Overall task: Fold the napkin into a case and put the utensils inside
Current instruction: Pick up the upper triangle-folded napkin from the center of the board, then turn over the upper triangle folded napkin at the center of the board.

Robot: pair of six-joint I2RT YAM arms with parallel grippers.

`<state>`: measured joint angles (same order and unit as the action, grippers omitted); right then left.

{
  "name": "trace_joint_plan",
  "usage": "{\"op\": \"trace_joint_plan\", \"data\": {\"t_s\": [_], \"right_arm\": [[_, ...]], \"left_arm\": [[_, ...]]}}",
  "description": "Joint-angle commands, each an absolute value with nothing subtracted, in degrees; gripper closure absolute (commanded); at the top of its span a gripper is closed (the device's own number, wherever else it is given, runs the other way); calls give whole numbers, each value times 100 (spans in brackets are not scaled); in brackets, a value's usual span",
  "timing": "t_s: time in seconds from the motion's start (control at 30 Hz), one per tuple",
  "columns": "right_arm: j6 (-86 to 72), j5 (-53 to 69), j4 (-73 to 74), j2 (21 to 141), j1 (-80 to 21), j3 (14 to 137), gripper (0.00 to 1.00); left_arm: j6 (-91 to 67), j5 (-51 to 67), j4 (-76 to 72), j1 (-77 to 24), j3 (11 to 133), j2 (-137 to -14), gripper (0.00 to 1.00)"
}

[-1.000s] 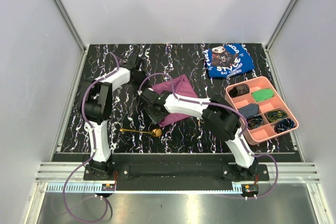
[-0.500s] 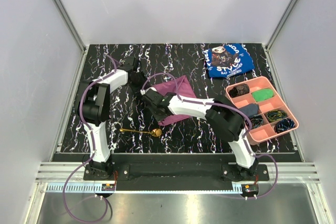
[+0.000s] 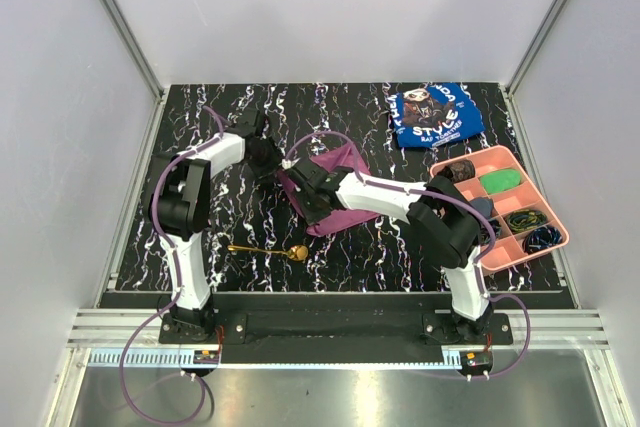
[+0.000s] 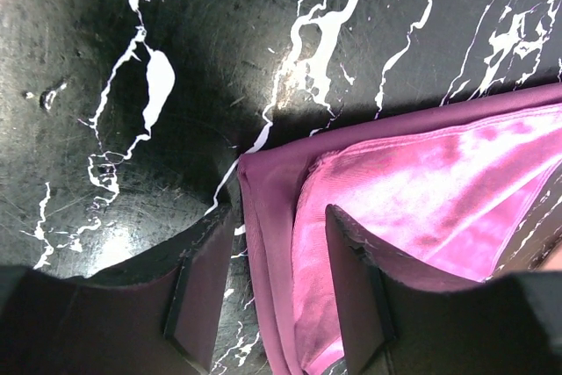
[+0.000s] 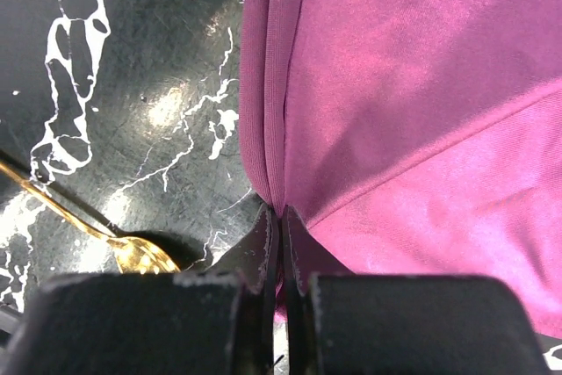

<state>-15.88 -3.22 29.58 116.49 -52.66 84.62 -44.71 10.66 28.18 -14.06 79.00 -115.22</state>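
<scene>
The plum-purple napkin [image 3: 345, 160] lies mid-table, partly folded, with layered edges showing in the left wrist view [image 4: 421, 191] and the right wrist view [image 5: 413, 85]. My right gripper [image 3: 303, 190] is shut on the napkin's near-left edge [image 5: 283, 217], the cloth pinched between its tips. My left gripper [image 3: 272, 159] sits at the napkin's left corner. It stands open [image 4: 281, 296], with the cloth's edge lying between the spread fingers [image 4: 202, 296]. The gold spoon [image 3: 270, 250] lies on the table nearer the bases, and its bowl [image 5: 140, 255] shows just left of my right fingers.
A blue printed cloth [image 3: 435, 115] lies at the back right. A pink compartment tray [image 3: 530, 255] with small items stands at the right edge, beside my right arm's elbow. Grey walls close in the black marbled table [image 3: 200, 237] on three sides.
My right gripper has shut on the napkin's near-left edge and drawn it slightly up and back. My left gripper has come down toward the napkin's left corner.
</scene>
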Motion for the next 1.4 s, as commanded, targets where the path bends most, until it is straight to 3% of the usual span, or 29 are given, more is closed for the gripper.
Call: {"op": "trace_joint_plan", "data": {"t_s": [0.0, 0.3, 0.43, 0.47, 0.6, 0.73, 0.8, 0.97, 1.1, 1.2, 1.37], "right_arm": [[-1635, -132, 2821, 11329, -5230, 8543, 100], [-1670, -61, 2777, 11206, -5203, 8666, 100], [-1652, -26, 2786, 11101, -5186, 8710, 100], [-1644, -35, 2777, 11101, -5186, 8736, 100], [-1608, -26, 2777, 11171, -5168, 8824, 100], [-1608, 210, 2734, 11276, -5186, 8886, 100], [-1591, 307, 2716, 11311, -5186, 8895, 100], [-1740, 763, 2435, 11382, -5186, 8850, 100], [-2056, 1395, 2066, 11487, -5247, 9166, 100], [-2320, 1835, 1934, 11724, -5361, 9719, 100], [-2978, 2714, 1548, 12129, -5616, 10740, 100]], "left_arm": [[-4369, 669, 2900, -1590, 7734, -11584, 45], [-4201, 141, 3015, -1775, 8007, -11795, 46], [-4078, -122, 3032, -1775, 8042, -11830, 53], [-4043, -149, 3015, -1784, 8051, -11856, 59], [-3693, -281, 3006, -1802, 8323, -11970, 65], [-3428, -255, 2997, -1837, 8569, -12111, 80], [-3279, -334, 2988, -1828, 8683, -12111, 100], [-3094, -36, 2945, -1460, 8456, -11324, 100], [-3050, 666, 2874, -610, 8113, -10496, 100], [-3111, 1379, 2839, -29, 7893, -9968, 100], [-3103, 1538, 2909, 457, 8041, -8966, 100]]}}
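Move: The napkin's far-left corner lies nearly between the open left fingers: about 2 cm ahead of that hand, sideways level with it, and 1 cm below. From the right hand, already shut on the napkin's left edge near its near corner, that far corner is some 15 cm ahead, 8 cm left and about 2 cm below. The golden spoon lies around 8 cm back and 10 cm left of the right hand. Ease the left gripper forward roughly 2 cm, dipping slightly and tilting its left side up, and pinch the napkin's far-left corner shut between its fingers. Meanwhile raise the right hand a few centimetres, keeping its grip. Then sweep both hands left and up, fast, about 12 cm each way in all, rolling the right hand's left side up some 30 degrees. ##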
